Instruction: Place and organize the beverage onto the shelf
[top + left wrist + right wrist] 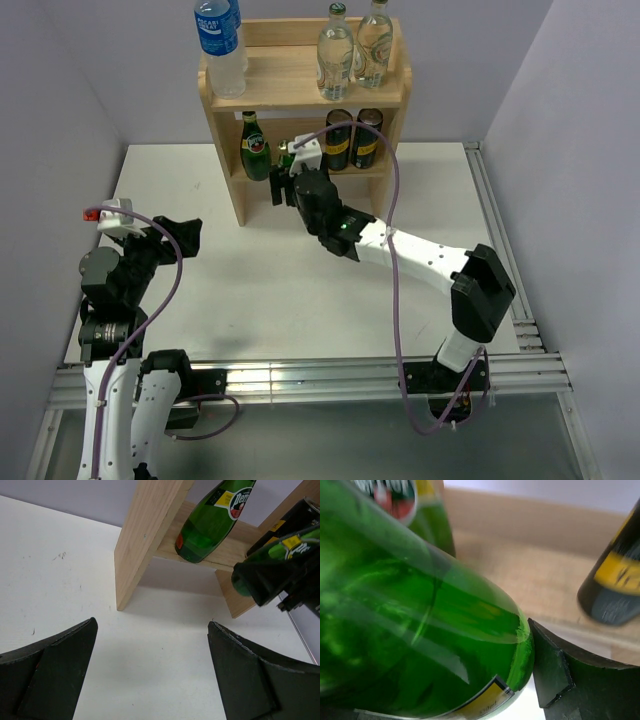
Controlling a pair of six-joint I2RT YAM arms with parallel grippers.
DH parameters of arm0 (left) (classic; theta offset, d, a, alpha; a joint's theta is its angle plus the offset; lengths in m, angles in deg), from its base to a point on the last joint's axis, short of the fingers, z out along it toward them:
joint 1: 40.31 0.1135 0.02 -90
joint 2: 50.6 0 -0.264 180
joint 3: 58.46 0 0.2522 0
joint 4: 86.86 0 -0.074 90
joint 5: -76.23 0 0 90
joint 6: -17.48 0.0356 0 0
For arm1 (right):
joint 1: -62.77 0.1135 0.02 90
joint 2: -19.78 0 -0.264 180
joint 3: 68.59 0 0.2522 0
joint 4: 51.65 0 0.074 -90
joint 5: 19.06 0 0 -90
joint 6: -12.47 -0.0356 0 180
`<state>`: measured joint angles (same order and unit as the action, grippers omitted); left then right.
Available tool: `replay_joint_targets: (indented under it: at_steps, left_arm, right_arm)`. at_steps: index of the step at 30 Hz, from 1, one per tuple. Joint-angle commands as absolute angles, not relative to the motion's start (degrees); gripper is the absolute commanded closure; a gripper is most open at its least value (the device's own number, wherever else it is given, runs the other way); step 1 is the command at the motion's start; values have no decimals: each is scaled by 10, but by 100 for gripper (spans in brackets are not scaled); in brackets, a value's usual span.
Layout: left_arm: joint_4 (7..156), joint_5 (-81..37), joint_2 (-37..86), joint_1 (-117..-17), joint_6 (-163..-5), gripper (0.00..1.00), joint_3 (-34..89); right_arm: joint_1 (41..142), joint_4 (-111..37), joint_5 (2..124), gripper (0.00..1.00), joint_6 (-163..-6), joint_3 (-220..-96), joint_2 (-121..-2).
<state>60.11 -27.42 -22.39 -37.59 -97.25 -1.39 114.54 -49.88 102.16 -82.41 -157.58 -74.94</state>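
Observation:
The wooden shelf (225, 95) stands at the back of the table. Two clear glass bottles (335, 55) stand on its top tier. One green bottle (255, 148) and two dark cans (350, 140) stand on the lower tier. My right gripper (287, 172) is shut on the second green bottle (420, 630), which is tilted at the front of the lower tier between the standing green bottle (420, 505) and a can (615, 585). One finger (555, 675) presses its side. My left gripper (185, 238) is open and empty over the table, left of the shelf; its jaws stand wide apart in the left wrist view (152, 670).
A taller plastic water bottle (220, 40) with a blue label stands at the left of the top tier. The shelf's left side panel (145, 540) is ahead of my left gripper. A metal rail (500, 250) runs along the table's right edge.

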Motion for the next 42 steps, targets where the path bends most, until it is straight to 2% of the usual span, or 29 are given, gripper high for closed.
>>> replay_joint_targets:
  at_steps: [1, 20, 42]
  left_arm:
    - [624, -275, -230, -372, -971, 1, -11]
    - [626, -284, -225, -371, -972, 1, -12]
    - [628, -287, -221, -371, -971, 1, -13]
  right_arm:
    - [1137, -554, 999, 100, -803, -1655, -751]
    - [1090, -558, 991, 100, -812, -1713, -803]
    - [1073, -621, 997, 100, -831, -1673, -780]
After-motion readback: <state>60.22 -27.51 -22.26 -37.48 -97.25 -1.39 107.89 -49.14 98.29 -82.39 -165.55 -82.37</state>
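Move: The right gripper already holds the second green bottle, tipped back, just in front of the lower shelf. Its free spot lies about 9 cm ahead, 1 cm right and 5 cm below. The standing green bottle is some 8 cm ahead and 6 cm left of the hand, and the near black can about 9 cm ahead and 12 cm right. From the left gripper, that spot is roughly 20 cm ahead, 30 cm right and 5 cm below. Push the right gripper about 6 cm forward into the gap between the standing green bottle and the near black can, keeping the held bottle pinched. Lift slightly, dip about 4 cm, then ease some 2 cm to the right and rise a little as the reach slows; hold the wrist almost steady. ##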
